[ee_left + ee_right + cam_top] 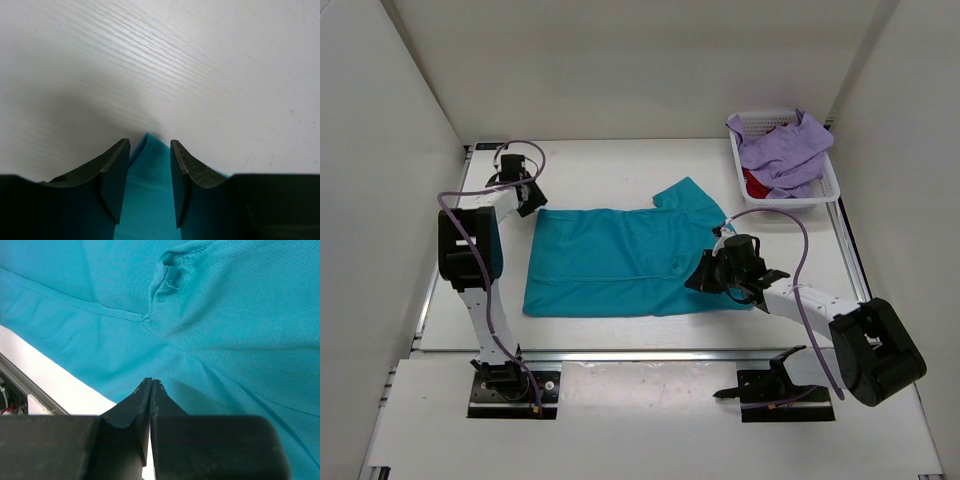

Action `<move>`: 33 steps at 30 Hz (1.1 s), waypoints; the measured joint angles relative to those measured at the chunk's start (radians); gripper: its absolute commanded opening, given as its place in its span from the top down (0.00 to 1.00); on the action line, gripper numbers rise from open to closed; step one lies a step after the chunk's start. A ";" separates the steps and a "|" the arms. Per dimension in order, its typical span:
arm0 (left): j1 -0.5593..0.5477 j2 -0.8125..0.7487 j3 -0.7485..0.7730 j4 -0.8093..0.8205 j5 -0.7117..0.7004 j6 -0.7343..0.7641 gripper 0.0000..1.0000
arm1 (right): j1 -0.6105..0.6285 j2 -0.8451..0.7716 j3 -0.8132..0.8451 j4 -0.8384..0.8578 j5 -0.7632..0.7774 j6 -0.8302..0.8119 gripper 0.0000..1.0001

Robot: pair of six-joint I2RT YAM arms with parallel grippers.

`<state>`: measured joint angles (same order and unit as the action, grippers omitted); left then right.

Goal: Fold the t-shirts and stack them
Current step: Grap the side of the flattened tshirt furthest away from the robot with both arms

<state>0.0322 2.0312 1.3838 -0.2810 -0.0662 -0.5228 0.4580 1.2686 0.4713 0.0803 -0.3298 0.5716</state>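
Note:
A teal t-shirt (pixel 610 262) lies spread flat in the middle of the table, one sleeve pointing toward the back right. My left gripper (pixel 528 198) sits at its far left corner. In the left wrist view that gripper (pixel 149 145) is open, and the teal corner (pixel 147 200) lies loose between the fingers. My right gripper (pixel 708 277) hovers over the shirt's near right part. Seen from the right wrist, that gripper (pixel 151 381) is shut, its tips meeting above the teal cloth (pixel 240 315), which lies loose beneath them. A lavender t-shirt (pixel 785 145) and a red t-shirt (pixel 756 185) lie in the basket.
A white mesh basket (pixel 760 117) stands at the back right corner of the table. White walls close in the table at the left, the back and the right. Both arm bases are bolted at the near edge, with purple cables looping over the arms.

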 measured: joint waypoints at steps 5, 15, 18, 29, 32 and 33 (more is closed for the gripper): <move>-0.014 0.039 0.031 -0.023 -0.006 0.017 0.54 | -0.003 -0.001 0.000 0.003 0.000 0.000 1.00; -0.016 0.077 0.099 -0.093 -0.020 0.042 0.89 | -0.017 -0.030 0.021 -0.010 0.005 0.000 0.83; -0.016 0.071 0.082 -0.073 -0.021 0.040 0.96 | -0.034 -0.027 0.061 -0.023 0.011 0.000 0.77; -0.010 -0.059 -0.101 0.014 0.024 -0.016 1.00 | -0.173 0.463 0.673 -0.090 0.106 -0.083 0.75; -0.010 -0.109 -0.138 0.031 0.047 -0.036 1.00 | -0.204 0.636 0.892 -0.144 0.144 -0.114 0.74; -0.014 -0.122 -0.145 0.036 0.053 -0.041 1.00 | -0.212 0.687 0.960 -0.176 0.158 -0.126 0.75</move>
<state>0.0181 1.9087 1.2385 -0.2451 -0.0128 -0.5636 0.2462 1.9560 1.4311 -0.0956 -0.1722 0.4461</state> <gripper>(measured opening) 0.015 0.256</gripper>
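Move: The left hand is right over the teal shirt's far left corner, about 2 cm below its half-open fingers; the shirt's near left corner lies some 30 cm back, barely to the right. For the right hand, shut and hovering over the shirt's near part, the far sleeve tip is about 33 cm ahead, 1 cm right and 5 cm down, with the notch beside that sleeve 25 cm ahead and 8 cm left, and the basket 32 cm ahead and 28 cm right. The left hand sinks about 1.5 cm, shuts its half-open fingers to pinch the shirt's far left corner, then draws back some 3 cm while starting to rise and easing slightly right. Meanwhile the right hand waits briefly, then sweeps about 27 cm forward and 6 cm up over the shirt towards the far sleeve tip, partly opening its fingers and turning some 15 degrees clockwise as they tip upward, with no touch yet. ##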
